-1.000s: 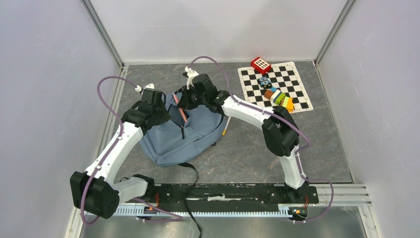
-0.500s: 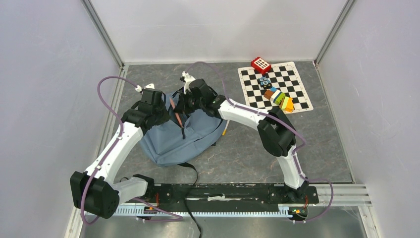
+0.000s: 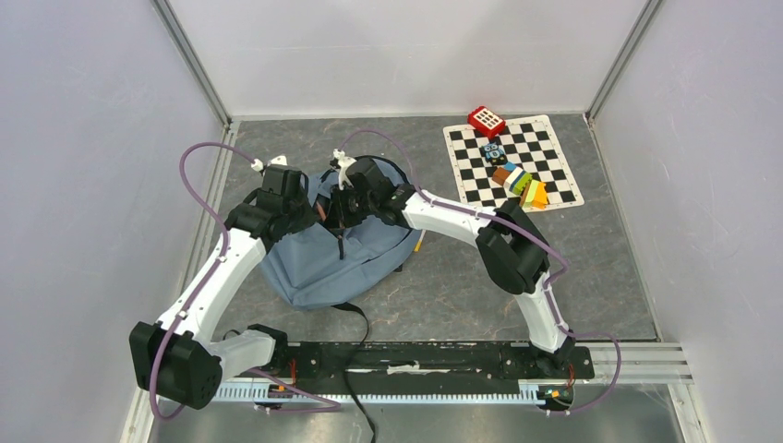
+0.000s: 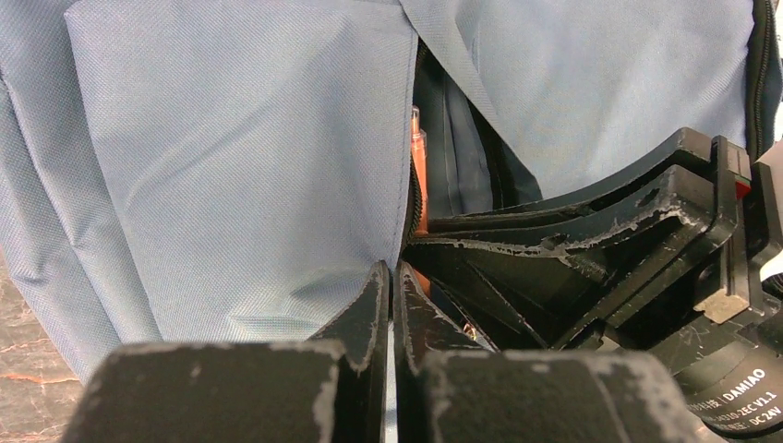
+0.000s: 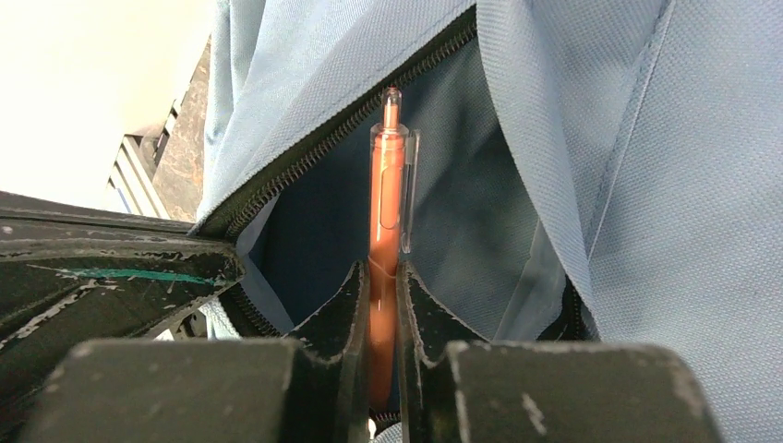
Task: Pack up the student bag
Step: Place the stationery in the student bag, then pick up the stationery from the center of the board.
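The student bag (image 3: 323, 263), blue-grey with black zippers, lies on the table's left half. Its zipped opening (image 5: 305, 166) gapes, showing a dark inside. My left gripper (image 3: 312, 209) (image 4: 392, 274) is shut, pinching the bag's fabric at the edge of that opening. My right gripper (image 3: 334, 210) (image 5: 382, 277) is shut on an orange pen (image 5: 386, 185). The pen stands upright between its fingers, its clear clip end pointing up. In the left wrist view the pen (image 4: 418, 161) pokes into the slit, right beside the right gripper's black body (image 4: 591, 249).
A checkered mat (image 3: 545, 148) lies at the back right with a red block (image 3: 486, 121), a small dark toy (image 3: 493, 152) and a row of coloured blocks (image 3: 524, 184). A yellow stick (image 3: 419, 243) lies by the bag's right edge. A black strap (image 3: 356, 318) trails toward the bases.
My right gripper has moved toward the bases with the orange pen, down over the bag's opening. The left gripper has stayed put on the fabric.
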Available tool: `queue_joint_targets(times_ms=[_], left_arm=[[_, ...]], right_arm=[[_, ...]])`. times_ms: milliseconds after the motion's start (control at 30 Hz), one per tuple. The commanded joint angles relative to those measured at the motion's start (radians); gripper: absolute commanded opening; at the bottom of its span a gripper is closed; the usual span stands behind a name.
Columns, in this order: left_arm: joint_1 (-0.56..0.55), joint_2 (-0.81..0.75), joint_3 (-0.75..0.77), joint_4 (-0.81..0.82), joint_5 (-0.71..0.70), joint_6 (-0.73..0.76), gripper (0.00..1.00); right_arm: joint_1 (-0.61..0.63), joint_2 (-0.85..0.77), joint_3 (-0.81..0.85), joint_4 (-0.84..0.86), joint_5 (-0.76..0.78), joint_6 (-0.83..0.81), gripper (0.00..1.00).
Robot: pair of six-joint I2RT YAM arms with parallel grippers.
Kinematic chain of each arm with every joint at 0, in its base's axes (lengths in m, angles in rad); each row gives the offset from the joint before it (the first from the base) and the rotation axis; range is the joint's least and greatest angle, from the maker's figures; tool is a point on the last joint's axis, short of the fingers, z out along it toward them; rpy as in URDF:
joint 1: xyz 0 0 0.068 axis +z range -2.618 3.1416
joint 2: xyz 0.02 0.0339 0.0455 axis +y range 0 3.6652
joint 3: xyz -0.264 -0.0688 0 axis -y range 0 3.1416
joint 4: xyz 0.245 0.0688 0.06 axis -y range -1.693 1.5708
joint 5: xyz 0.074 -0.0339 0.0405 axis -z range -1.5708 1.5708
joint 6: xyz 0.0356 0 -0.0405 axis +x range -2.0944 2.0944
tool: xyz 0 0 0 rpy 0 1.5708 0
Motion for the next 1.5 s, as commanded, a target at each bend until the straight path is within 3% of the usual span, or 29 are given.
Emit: queue_joint_targets(times_ms=[0,433,667,867,1300,1467], left_arm=[[0.006,-0.032,0.024,0.031,-0.023,-0.013,0.02],[0.006,-0.032,0.018,0.033,-0.006,-0.023,0.02],[0.006,-0.051,0.007,0.028,-0.015,-0.03,0.02],[0.007,-0.066,-0.007,0.021,-0.02,-0.032,0.02],[0.01,-0.096,-0.026,0.017,-0.046,-0.037,0.02],[0.012,-0.102,-0.044,0.02,-0.038,-0.038,0.02]], right_arm=[[0.007,0.007,0.06,-0.07,-0.015,-0.009,0.0],[0.04,0.12,0.205,-0.125,-0.076,0.002,0.02],[0.043,0.094,0.183,-0.101,-0.059,-0.006,0.32],[0.041,0.049,0.156,-0.082,-0.028,-0.029,0.49],[0.019,-0.405,-0.126,-0.048,0.459,-0.299,0.62],[-0.089,-0.554,-0.332,-0.066,0.543,-0.25,0.62]])
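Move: The right hand already holds an orange pen over the open pocket of the student bag; the pocket's middle is about 4 cm below it and roughly 1 cm left, level forward. The zipper pull is about 5 cm back of that hand and 2 cm right; the yellow marker lies some 19 cm right and 5 cm back, 12 cm lower. From the left hand, shut on the bag's edge, the pocket is about 5 cm right, 2 cm ahead and 3 cm lower. Still pinching the pen, the right fingers slide it about 2 cm left, slightly back and down into the pocket, pause, then open and let go. The hand then sweeps up and right, some 15 cm up and 12 cm across, away from the pocket, its fingers swinging from leftward towards forward. The left hand keeps its pinch on the bag's edge, easing back about 1 cm. ##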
